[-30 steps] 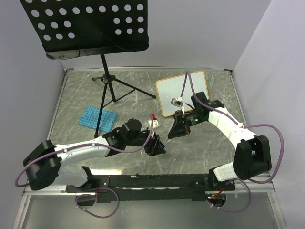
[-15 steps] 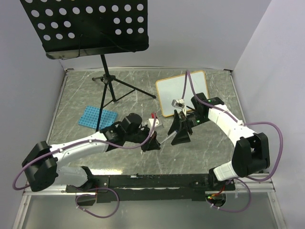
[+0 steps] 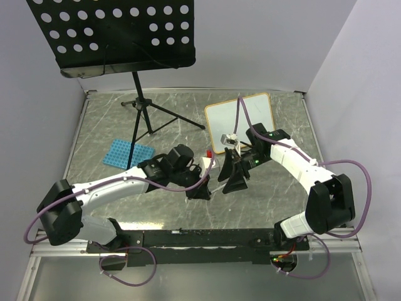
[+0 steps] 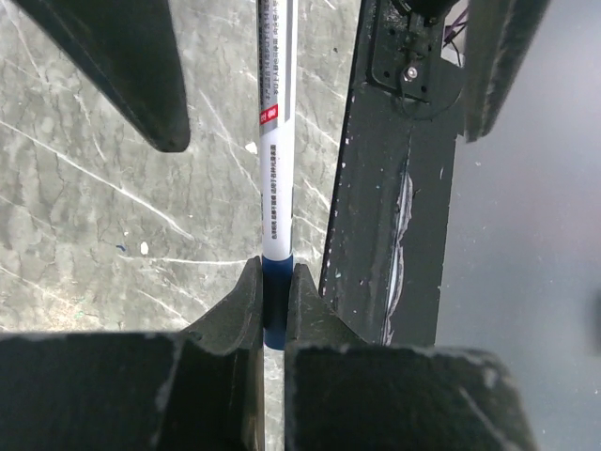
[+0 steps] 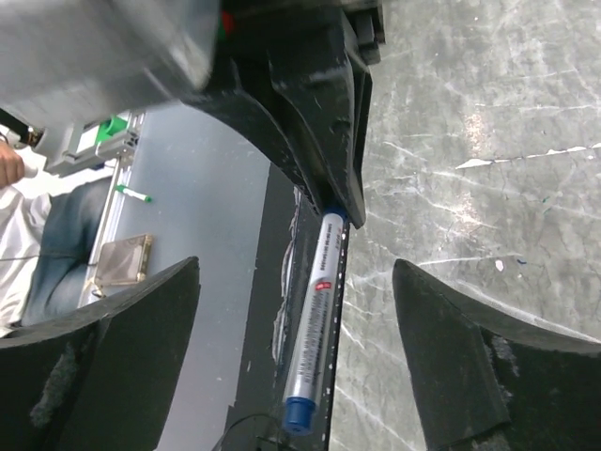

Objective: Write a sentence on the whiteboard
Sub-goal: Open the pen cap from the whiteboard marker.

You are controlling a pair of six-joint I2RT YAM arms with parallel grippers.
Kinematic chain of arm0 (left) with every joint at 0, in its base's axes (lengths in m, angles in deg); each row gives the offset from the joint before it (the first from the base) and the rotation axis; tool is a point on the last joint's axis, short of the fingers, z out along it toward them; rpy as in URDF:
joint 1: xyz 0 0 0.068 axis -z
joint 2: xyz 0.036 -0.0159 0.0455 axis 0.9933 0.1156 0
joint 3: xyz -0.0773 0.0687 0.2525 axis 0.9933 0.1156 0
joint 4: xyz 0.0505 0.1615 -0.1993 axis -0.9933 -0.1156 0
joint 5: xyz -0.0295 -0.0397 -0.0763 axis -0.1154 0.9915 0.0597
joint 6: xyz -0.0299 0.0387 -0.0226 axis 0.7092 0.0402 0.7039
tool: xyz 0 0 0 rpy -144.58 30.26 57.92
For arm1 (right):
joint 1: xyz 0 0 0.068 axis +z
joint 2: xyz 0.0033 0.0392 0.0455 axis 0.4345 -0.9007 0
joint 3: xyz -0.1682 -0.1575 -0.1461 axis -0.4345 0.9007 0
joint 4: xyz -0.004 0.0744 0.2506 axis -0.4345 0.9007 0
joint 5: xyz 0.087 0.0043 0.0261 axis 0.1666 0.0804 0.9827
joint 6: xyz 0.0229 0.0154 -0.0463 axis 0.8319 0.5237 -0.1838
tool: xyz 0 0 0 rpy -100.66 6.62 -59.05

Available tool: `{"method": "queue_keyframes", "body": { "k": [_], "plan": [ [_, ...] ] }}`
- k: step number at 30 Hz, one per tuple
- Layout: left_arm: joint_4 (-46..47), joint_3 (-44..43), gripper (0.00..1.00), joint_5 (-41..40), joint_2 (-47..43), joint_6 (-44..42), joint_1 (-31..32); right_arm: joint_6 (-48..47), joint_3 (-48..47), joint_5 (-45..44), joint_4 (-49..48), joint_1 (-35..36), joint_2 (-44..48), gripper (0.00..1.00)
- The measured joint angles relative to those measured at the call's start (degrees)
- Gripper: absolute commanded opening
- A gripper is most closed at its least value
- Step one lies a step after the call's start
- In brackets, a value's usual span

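A white marker (image 4: 272, 169) with blue ends hangs over the grey table, and my left gripper (image 4: 273, 291) is shut on its near blue end. In the right wrist view the marker (image 5: 317, 310) lies between the wide-apart fingers of my open right gripper (image 5: 296, 272), touching neither. From above, the left gripper (image 3: 202, 189) and right gripper (image 3: 230, 179) face each other closely at the table's middle. The whiteboard (image 3: 241, 119), orange-framed, lies flat behind the right arm. Its face looks blank, and the sentence is out of view.
A black perforated music stand (image 3: 113, 31) on a tripod (image 3: 143, 110) stands at the back left. A blue perforated rack (image 3: 128, 154) lies on the left of the table. The black base rail (image 3: 207, 238) runs along the near edge.
My left gripper closed on the marker's end and moved right. My right gripper, shut a second ago, opened and let the marker go.
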Motion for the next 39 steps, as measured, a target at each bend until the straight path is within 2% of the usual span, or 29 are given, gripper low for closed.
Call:
{"method": "queue_keyframes", "body": {
  "k": [3,8,17,21,27,28,31,39],
  "plan": [
    [0.24,0.0,0.01,0.0,0.5,0.31,-0.02,1.79,0.0,0.02,-1.36,0.24,0.0,0.69],
    [2.86,0.09,0.01,-0.48,0.52,2.84,0.0,7.02,1.03,-0.09,-5.97,0.44,0.0,0.67],
    [11.43,4.9,0.01,-1.79,0.39,9.77,-0.02,14.86,4.17,-0.92,-14.23,0.48,1.77,0.5],
    [13.46,5.99,0.01,-2.19,0.31,11.91,-0.02,16.02,4.17,-0.81,-15.41,0.48,1.99,0.42],
    [15.15,6.05,0.01,-2.62,0.11,13.29,-0.02,16.06,4.17,-0.79,-15.78,0.48,1.97,0.4],
    [15.23,6.08,0.01,-2.78,-0.02,13.38,-0.02,16.09,4.17,-0.79,-15.8,0.48,1.97,0.35],
    [15.89,6.47,0.01,-2.91,-0.66,13.62,-0.13,16.0,4.17,-0.83,-16.04,0.48,1.97,0.28],
    [16.52,6.71,0.01,-2.23,-1.01,13.99,-0.33,15.74,4.15,-1.01,-16.46,0.48,1.97,0.16]
  ]
}}
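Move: The left hand already grips the marker by its blue cap. The marker's white body rises from there, its middle about 5 cm to the right, 2 cm ahead and 3 cm above. From the right hand, open around it, the body lies some 2 cm left, level fore-and-aft and 1 cm below; the cap is roughly 6 cm left, 2 cm back, 4 cm lower. The whiteboard stands about 27 cm ahead, 7 cm right, and lower. Right fingers ease about 1.5 cm forward, closing round the marker's body as the left hand brings it 2 cm rightward. ##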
